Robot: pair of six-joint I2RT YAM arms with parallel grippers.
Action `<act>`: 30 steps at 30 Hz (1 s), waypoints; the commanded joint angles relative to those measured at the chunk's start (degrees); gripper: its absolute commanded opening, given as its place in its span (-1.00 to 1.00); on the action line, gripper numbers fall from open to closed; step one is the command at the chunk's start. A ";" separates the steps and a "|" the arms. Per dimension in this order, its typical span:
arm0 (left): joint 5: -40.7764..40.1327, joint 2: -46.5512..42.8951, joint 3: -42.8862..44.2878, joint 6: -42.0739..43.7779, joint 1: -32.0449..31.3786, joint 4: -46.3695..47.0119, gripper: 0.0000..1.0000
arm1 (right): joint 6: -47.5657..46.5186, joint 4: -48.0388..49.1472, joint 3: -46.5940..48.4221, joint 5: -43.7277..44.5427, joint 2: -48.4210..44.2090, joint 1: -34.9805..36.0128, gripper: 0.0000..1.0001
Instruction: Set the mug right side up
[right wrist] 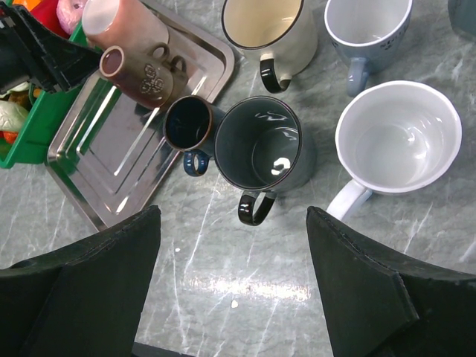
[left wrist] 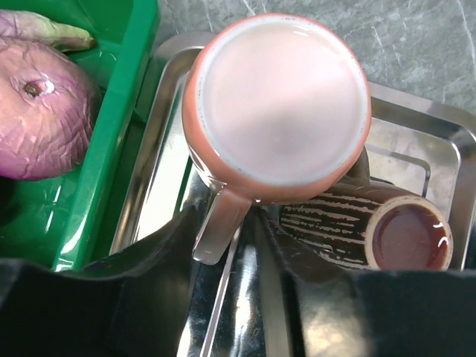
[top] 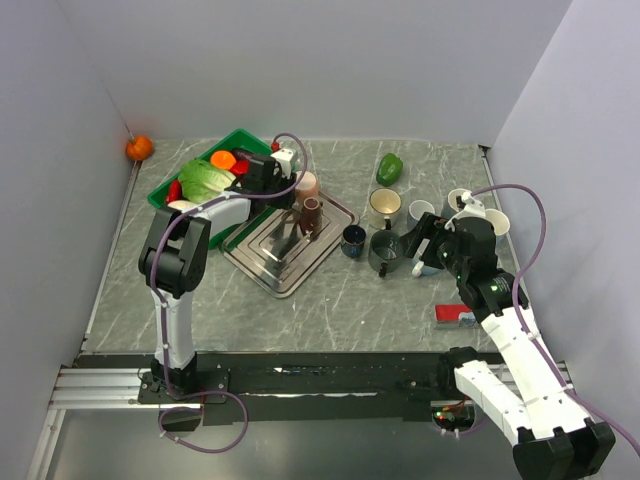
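Observation:
A pink mug (left wrist: 275,104) stands upside down on the metal tray (left wrist: 160,186), flat base up and handle (left wrist: 219,223) pointing at my left gripper (left wrist: 230,260). The jaws sit on either side of that handle; the left finger is close against it, and a strip of tray shows on the right. From above, the pink mug (top: 306,185) is at the tray's far edge with the left gripper (top: 296,197) beside it. A brown patterned mug (left wrist: 372,230) stands upside down next to it. My right gripper (right wrist: 234,282) hangs open over bare table, just short of a dark grey mug (right wrist: 260,145).
A green bin (top: 190,190) of vegetables touches the tray's left side. Upright mugs cluster to the right: cream (top: 384,205), small dark blue (top: 353,240), dark grey (top: 384,250) and white ones (right wrist: 398,137). A green pepper (top: 390,168), an orange fruit (top: 139,148) and a red object (top: 455,315) lie about.

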 commanded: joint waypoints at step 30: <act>1.29 -17.95 -9.86 -7.80 -0.70 17.04 -0.98 | 0.04 1.73 1.35 -4.54 -2.17 -0.25 0.69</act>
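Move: The salmon mug stands upside down on the tray, its middle about 4 cm ahead of my left hand and 5 cm to the right, with its handle already between my open fingers. The brown mug is 3 cm back and 7 cm right, the dark blue mug roughly 9 cm back and 16 cm right. The green basket's middle lies some 17 cm to the left and 2 cm ahead. From my right hand the salmon mug is about 23 cm ahead, 25 cm left and 15 cm lower. I keep my left hand in place around the salmon mug's handle and shut the half-open fingers until they pinch it. Then I draw the mug up and back towards me, some 2.5 cm each way, away from the brown mug, with the fingers' aim rising barely 5 degrees. ##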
